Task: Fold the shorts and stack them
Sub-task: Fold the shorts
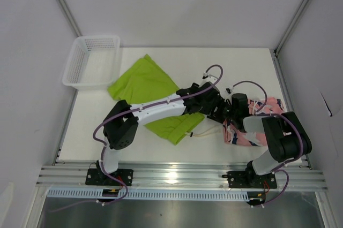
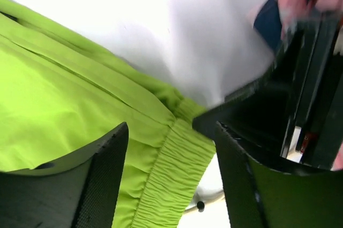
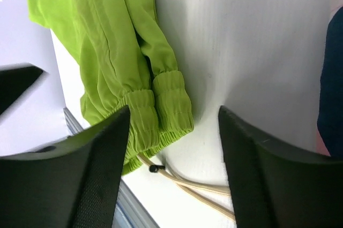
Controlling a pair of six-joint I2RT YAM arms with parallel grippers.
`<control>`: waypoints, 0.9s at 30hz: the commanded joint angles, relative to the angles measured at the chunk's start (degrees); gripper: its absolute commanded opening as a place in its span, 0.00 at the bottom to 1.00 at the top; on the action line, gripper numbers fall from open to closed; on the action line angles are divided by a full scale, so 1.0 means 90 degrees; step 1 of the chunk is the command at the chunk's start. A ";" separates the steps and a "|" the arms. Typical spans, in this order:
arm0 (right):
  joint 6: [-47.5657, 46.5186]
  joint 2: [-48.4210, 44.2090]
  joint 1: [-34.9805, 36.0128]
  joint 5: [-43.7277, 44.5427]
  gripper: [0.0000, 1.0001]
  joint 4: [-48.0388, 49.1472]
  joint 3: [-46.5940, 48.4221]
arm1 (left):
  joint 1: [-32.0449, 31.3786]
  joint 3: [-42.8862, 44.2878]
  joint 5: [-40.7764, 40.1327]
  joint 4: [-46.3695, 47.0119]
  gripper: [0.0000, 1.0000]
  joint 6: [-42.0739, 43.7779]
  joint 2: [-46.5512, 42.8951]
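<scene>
The lime-green shorts [image 1: 147,84] lie spread on the white table, left of centre, with the elastic waistband [image 2: 179,169] towards the front edge. My left gripper [image 1: 213,106] hovers open over that waistband, its fingers [image 2: 102,174] apart with nothing pinched. The pale drawstring [image 3: 187,182] trails on the table beside the waistband. My right gripper [image 1: 231,111] is close by, open [image 3: 174,158] above bare table next to the green shorts [image 3: 107,40]. The coral-pink printed shorts [image 1: 257,126] lie bunched at the right, partly under the right arm.
A white mesh basket [image 1: 91,62] stands at the table's back left corner. The two wrists are almost touching near the middle; the right arm's black body [image 2: 278,105] fills the right of the left wrist view. The table's front edge [image 3: 128,206] is just beside the waistband.
</scene>
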 commanded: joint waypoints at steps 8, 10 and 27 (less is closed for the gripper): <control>0.0043 -0.0736 -0.0142 0.0064 0.94 0.0095 -0.0250 | 0.0222 0.0011 0.0437 0.0007 0.70 0.0015 -0.1124; 0.0063 -0.0911 -0.0132 -0.0053 0.98 0.0095 -0.0270 | 0.0300 -0.0311 0.0428 0.0017 0.71 -0.0023 -0.1281; 0.0170 -0.0484 0.0531 0.0045 0.99 0.0445 -0.0416 | 0.1355 -0.3349 0.1150 0.0915 0.68 -0.0326 -0.3000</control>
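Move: The near end of the green shorts' waistband lies some 14 cm left of the left hand, 10 cm back and 10 below; the band's far end is about 3 cm ahead and 3 left. From the right hand that far end sits about 3 cm ahead, 4 left and 3 below, the drawstring roughly 6 back and 4 left, and the folded pink shorts' middle about 15 to its right, level with it. Rising first by about 5 cm, the left hand then swings left some 13 cm and sinks back to its starting height over the green shorts, away from the pink ones, fingers staying open. The right hand spreads its half-open fingers fully while it lifts clear a little, then drops partway again, ending slightly back and left by the band's far end. ##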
